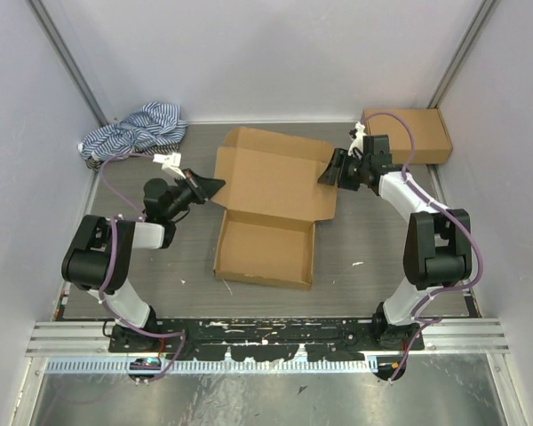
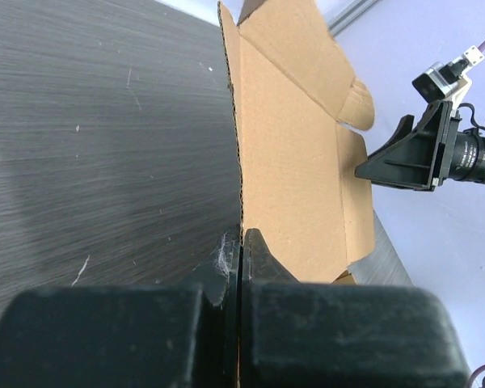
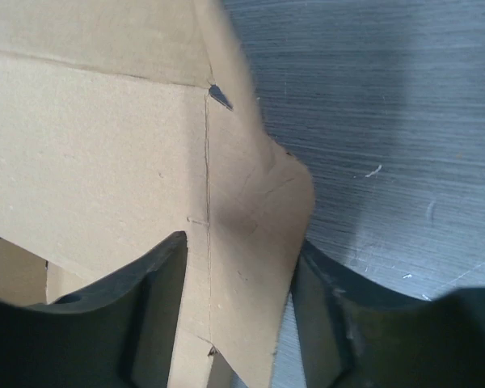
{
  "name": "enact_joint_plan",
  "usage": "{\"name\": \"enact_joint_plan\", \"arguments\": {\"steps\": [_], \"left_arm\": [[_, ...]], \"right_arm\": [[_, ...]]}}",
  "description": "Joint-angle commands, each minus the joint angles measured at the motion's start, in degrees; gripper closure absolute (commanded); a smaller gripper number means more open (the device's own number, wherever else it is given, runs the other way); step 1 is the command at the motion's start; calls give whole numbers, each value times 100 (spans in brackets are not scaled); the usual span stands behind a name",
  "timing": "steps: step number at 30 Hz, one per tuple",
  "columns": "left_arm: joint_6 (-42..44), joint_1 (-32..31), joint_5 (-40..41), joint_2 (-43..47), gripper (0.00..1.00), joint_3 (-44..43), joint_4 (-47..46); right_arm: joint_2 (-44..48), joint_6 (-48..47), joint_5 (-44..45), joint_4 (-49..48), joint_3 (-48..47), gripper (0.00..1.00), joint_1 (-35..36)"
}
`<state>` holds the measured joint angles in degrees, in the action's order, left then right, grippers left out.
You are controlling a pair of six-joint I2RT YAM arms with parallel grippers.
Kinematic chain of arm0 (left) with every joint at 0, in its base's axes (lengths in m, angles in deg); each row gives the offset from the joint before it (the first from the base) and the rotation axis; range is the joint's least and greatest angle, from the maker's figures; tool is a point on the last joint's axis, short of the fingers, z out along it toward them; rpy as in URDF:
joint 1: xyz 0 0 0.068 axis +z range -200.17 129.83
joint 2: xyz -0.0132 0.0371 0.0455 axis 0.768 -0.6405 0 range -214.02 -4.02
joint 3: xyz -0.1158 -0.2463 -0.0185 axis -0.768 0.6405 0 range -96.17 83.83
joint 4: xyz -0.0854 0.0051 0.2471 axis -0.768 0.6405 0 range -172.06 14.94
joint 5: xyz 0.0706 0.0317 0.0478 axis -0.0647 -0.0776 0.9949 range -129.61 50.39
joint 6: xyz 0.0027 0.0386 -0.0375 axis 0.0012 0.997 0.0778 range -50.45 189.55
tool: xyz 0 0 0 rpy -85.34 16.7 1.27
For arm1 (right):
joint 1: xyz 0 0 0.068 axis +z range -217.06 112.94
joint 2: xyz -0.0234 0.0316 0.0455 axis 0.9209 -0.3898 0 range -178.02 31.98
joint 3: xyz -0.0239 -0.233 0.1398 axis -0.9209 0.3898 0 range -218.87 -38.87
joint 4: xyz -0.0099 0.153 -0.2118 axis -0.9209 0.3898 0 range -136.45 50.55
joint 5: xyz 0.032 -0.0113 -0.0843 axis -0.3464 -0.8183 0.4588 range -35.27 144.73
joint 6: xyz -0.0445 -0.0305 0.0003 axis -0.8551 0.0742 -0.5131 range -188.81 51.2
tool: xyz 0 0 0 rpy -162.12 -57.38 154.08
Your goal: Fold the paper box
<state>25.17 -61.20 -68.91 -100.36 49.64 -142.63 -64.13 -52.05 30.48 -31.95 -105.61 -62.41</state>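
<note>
The paper box [image 1: 271, 209] lies opened out in the middle of the table, its shallow tray toward me and its lid panel [image 2: 291, 162] behind it. My left gripper [image 1: 215, 187] is shut on the lid's left edge, and the cardboard edge runs straight in between its closed fingers [image 2: 263, 255]. My right gripper [image 1: 329, 174] is at the lid's right side. There its jaws stand apart on either side of a rounded side flap [image 3: 259, 210], and the right gripper [image 3: 242, 242] is still closing on that flap.
A second brown cardboard box [image 1: 409, 133] sits at the back right corner. A blue-and-white striped cloth [image 1: 138, 129] is bunched at the back left. White walls close the table on three sides.
</note>
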Motion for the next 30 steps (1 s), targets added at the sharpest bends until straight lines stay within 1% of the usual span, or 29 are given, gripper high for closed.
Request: {"name": "enact_joint_plan", "arguments": {"steps": [1,3,4,5,9,11,12,14,15,16,19,21,22,23,26,29,30], "left_arm": [[30,-5,-51,184,100,54,-519],[62,-5,-42,230,100,52,-459],[84,-5,-41,262,100,41,-408],[107,-5,-40,294,100,28,-353],[181,-9,-56,493,100,1,-161],[213,-2,-83,616,100,-12,-69],[237,1,-91,685,100,-21,-4],[319,-4,-102,815,100,-55,188],[384,-5,-96,897,96,-83,334],[460,-7,-71,970,88,-114,540],[756,-9,140,1263,63,-256,1358],[1010,-6,432,1511,51,-408,2096],[1115,-12,608,1631,47,-523,2554],[1302,-13,796,1757,45,-647,2995],[1580,-11,1237,2071,45,-1090,4149],[1723,-17,1344,2306,45,-1330,4850],[1752,-22,1409,2530,45,-1414,5067]], "right_arm": [[170,-150,-439,-349,-292,48,16],[268,-162,-430,-301,-272,57,19],[332,-170,-417,-274,-254,63,23],[399,-191,-400,-234,-249,66,38],[514,-334,-137,107,-431,68,196],[442,-398,105,370,-652,72,360],[392,-441,309,490,-773,75,455],[306,-507,712,731,-1009,90,643],[289,-532,960,799,-1092,94,753],[303,-562,1198,827,-1143,98,849],[474,-652,1760,689,-1079,99,1065],[665,-699,1961,492,-907,99,1128],[775,-716,2026,360,-785,99,1141],[891,-730,2047,202,-649,99,1144],[1272,-813,1963,-326,-106,99,1153],[1753,-922,1752,-1014,697,99,1185],[2027,-968,1677,-1344,1040,99,1198]]}}
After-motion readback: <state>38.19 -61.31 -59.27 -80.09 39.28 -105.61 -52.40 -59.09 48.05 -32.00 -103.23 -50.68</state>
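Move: The left gripper already pinches the lid's left edge; the box body is about 10 cm to its right, 14 cm back and some 12 cm below. The lid's right edge runs between the right gripper's half-open fingers, about 1 cm left of the hand point, level with it. From the right gripper the box body lies some 14 cm left, 16 cm back and 9 cm lower; the closed carton is about 22 cm right, 14 cm ahead and 8 cm lower. Take over the lid with the right gripper: lift it about 5 cm while sliding some 4 cm left, shut the fingers to pinch the lid's right edge, then ease back a little, tipping the fingertips up. Raise the left gripper slowly with its pinch kept, then open it and draw up and left off the lid's left edge, about 7 cm higher in all. ##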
